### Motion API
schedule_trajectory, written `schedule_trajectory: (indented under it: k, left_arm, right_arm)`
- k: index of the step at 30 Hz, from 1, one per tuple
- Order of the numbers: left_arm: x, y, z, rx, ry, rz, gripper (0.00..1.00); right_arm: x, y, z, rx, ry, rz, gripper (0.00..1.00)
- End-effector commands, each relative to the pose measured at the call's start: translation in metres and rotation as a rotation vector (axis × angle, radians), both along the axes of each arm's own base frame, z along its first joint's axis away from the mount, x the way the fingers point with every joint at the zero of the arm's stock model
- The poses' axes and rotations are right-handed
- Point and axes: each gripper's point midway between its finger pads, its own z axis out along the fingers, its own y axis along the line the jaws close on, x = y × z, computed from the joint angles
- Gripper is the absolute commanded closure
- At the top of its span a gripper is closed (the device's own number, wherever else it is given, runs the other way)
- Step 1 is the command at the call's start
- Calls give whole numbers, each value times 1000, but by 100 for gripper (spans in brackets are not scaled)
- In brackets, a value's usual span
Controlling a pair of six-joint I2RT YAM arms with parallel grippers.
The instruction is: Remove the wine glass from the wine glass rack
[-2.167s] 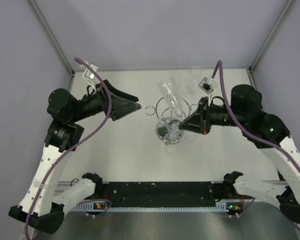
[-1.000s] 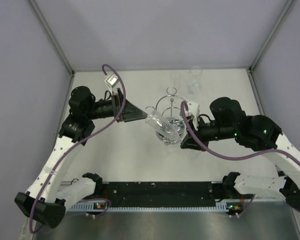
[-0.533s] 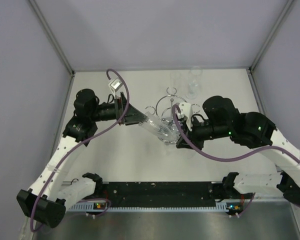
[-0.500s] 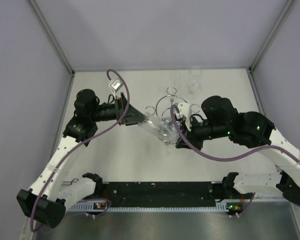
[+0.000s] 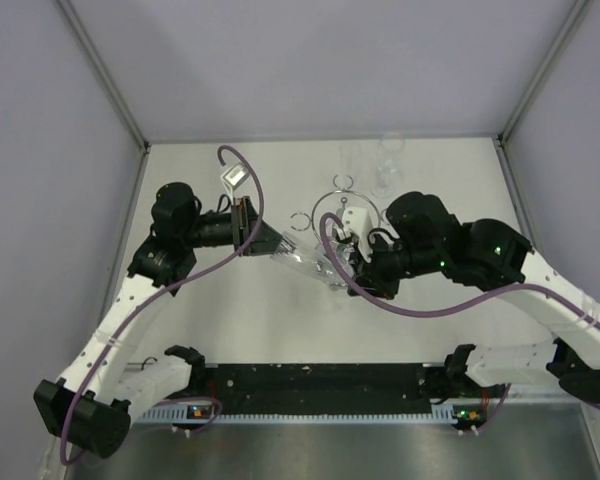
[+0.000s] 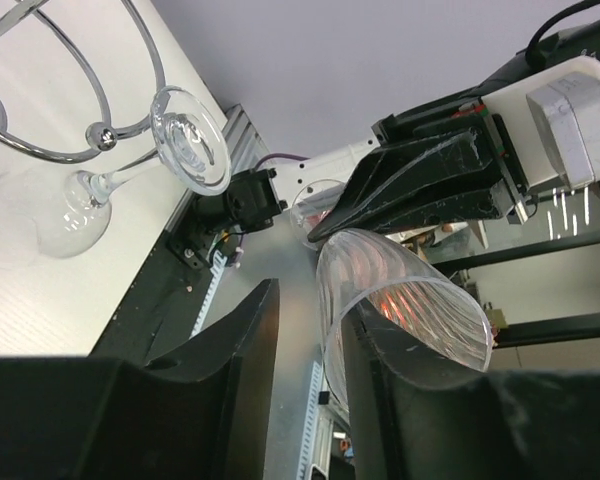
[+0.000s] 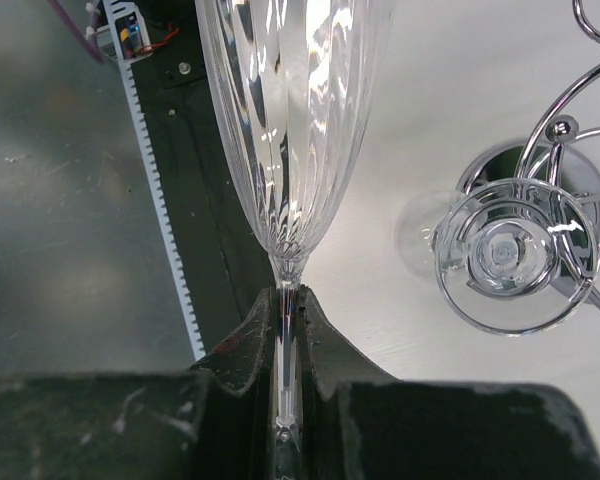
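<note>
A ribbed clear wine glass (image 7: 290, 120) lies nearly level above the table, off the chrome wine glass rack (image 7: 580, 90). My right gripper (image 7: 288, 300) is shut on its stem just below the bowl. My left gripper (image 6: 310, 300) meets the glass's mouth (image 6: 410, 290): one finger (image 6: 380, 390) is inside the rim, the other finger (image 6: 245, 380) is outside, and a gap still separates it from the glass wall. From the top view, the glass (image 5: 302, 256) spans between the left gripper (image 5: 280, 247) and the right gripper (image 5: 337, 268), in front of the rack (image 5: 332, 200).
A second wine glass (image 6: 130, 175) hangs by its foot from the rack's wire (image 6: 70, 60); its foot (image 7: 505, 255) shows over the mirrored base. Two more clear glasses (image 5: 372, 158) stand at the back wall. The black rail (image 5: 320, 385) runs along the near edge.
The right arm lowered and turned the held glass. The left gripper came in over the glass's mouth, and its jaws narrowed from wide open.
</note>
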Motion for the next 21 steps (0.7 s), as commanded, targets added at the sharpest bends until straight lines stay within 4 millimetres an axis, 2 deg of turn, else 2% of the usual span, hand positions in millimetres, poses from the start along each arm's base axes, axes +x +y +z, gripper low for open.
schedule_trajectory:
  k: [1,10,12,13,14,21]
  left_arm:
    - [-6,2,-3,12,-60,-21,67]
    - [-3,3,-14,55,-68,-11,85]
    - [-3,3,-16,59,-70,-10,90]
    - [-2,3,-17,63,-69,-8,98]
    - [-2,3,-18,66,-69,-6,100]
    - [2,3,-23,90,-82,3,100]
  right_arm:
    - [2,4,2,12,-23,-8,100]
    - [8,0,-8,-24,-11,-56,100]
    - [9,1,-10,-31,-13,-62,95]
    - [9,0,-10,-33,-13,-65,92]
    - [9,0,-12,-37,-11,-65,89]
    - [11,-4,-11,-41,-18,-86,65]
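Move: The wine glass lies tilted in the air between my hands, rim to the left, its middle about 9 cm right and 4 cm back of my left hand, nearly level with it; the lower rim wall is already between my open left fingers. From my right hand, still shut on the stem, that middle is some 6 cm left, 3 cm ahead and 3 cm up. The hanging glass is about 7 cm ahead, 1 cm left and 5 cm below my right hand; the rack's middle is 14 cm ahead, 1 cm left and 12 cm down. I sink my left hand about 2.5 cm, rolling it some 5 degrees so its left side rises, and close its fingers on the lower wall of the rim, one inside the bowl and one outside. My right hand goes down nearly 2 cm with the stem and eases about 1 cm forward; once the left fingers have shut, the right ones open part way and let go of the stem. ##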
